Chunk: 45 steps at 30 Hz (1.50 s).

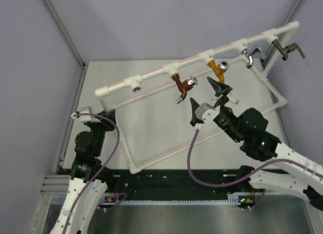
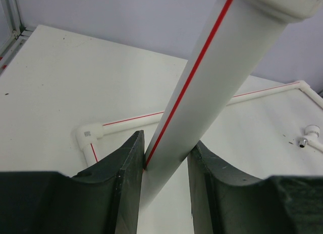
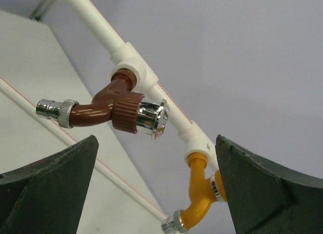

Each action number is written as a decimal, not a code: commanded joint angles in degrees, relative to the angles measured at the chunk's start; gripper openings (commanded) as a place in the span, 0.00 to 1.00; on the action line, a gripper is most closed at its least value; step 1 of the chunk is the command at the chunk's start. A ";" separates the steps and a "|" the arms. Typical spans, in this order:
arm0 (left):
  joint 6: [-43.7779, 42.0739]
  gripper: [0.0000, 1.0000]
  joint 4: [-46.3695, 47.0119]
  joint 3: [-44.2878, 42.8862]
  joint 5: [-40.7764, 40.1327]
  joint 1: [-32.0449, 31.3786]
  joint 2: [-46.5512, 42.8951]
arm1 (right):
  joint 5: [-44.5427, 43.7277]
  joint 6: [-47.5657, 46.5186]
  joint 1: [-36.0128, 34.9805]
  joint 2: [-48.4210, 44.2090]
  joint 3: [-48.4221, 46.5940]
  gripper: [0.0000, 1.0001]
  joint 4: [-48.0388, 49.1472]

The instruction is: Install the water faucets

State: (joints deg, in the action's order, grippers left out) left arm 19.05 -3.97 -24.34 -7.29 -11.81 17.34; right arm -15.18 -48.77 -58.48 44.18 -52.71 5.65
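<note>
The reddish-brown faucet [image 1: 183,85] with a silver tip hangs from a tee socket on the top rail of the white pipe frame [image 1: 151,76]. It also shows in the right wrist view [image 3: 103,111], seated in its socket. My right gripper [image 1: 206,99] is open and empty just in front of it, jaws wide apart [image 3: 156,161], touching nothing. A small white faucet [image 2: 310,135] lies on the table inside the frame. My left gripper [image 1: 99,116] is shut on the frame's left upright pipe [image 2: 202,93], with the pipe between both fingers [image 2: 126,183].
A yellow faucet [image 1: 220,68], a silver one [image 1: 252,56] and a dark grey one [image 1: 288,49] hang from sockets further right on the rail. The leftmost tee socket [image 1: 135,84] is empty. The frame's base pipes [image 1: 166,153] lie on the white table.
</note>
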 commanded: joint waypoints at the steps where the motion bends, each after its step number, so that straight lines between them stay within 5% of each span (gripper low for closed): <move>1: 6.09 0.00 -2.98 -0.36 0.00 -0.05 0.59 | -4.22 -29.58 -3.73 3.36 -4.07 0.99 -6.80; 7: 6.18 0.00 -2.71 -0.45 0.17 -0.05 0.76 | -12.15 -48.67 -7.79 8.02 -3.81 0.99 0.50; 13: 6.18 0.00 -2.98 -0.36 0.08 -0.05 0.32 | -13.47 -53.26 -7.97 12.50 -4.69 0.94 1.81; 17: 6.18 0.00 -2.98 -0.36 0.17 -0.05 0.23 | -15.40 -54.93 -7.70 16.19 -4.25 0.84 7.00; 24: 6.18 0.00 -3.50 -0.45 -0.09 -0.05 -0.47 | -19.36 -47.06 -6.39 21.29 -3.54 0.49 16.31; 29: 6.18 0.00 -3.50 -0.45 -0.09 -0.05 -0.64 | -19.71 -15.64 -5.60 22.87 -8.27 0.36 15.01; 32: 6.26 0.00 -3.50 -0.36 0.08 -0.05 -0.65 | -16.65 12.12 -3.41 21.48 -10.05 0.23 14.20; 36: 6.26 0.00 -3.33 -0.36 0.08 -0.05 -0.64 | -10.23 50.18 2.13 17.79 -4.70 0.02 24.46; 40: 6.35 0.00 -3.33 -0.27 -0.01 -0.05 -0.64 | -14.77 84.02 4.95 16.28 4.17 0.00 42.74; 45: 6.35 0.00 -3.42 -0.18 -0.09 -0.05 -0.73 | -25.76 122.28 5.66 17.95 9.63 0.00 48.11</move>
State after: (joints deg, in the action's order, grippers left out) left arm 19.09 -4.54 -24.34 -6.57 -11.97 16.69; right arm -30.35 28.05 -56.01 62.89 -45.95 38.33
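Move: Some 6 cm ahead of the open right hand, about 6 cm to its left and 4 cm below, hangs the brown faucet, started in its white tee. That tee is roughly 11 cm ahead of the hand, 10 cm left and about level with it. The orange faucet is about 10 cm ahead, 5 cm right and 2 cm below. From the left hand, the brown faucet is about 26 cm to the right, 4 cm ahead and 13 cm higher. Rolling back counter-clockwise (seen from behind the hand) by some 55 degrees, the open right hand goes left, forward and a little down onto the brown faucet, about 9 cm in all. Its fingers pinch the body, and the wrist screws clockwise towards the tee, over 100 degrees with the grip shut. The left hand keeps its hold on the frame's post. ##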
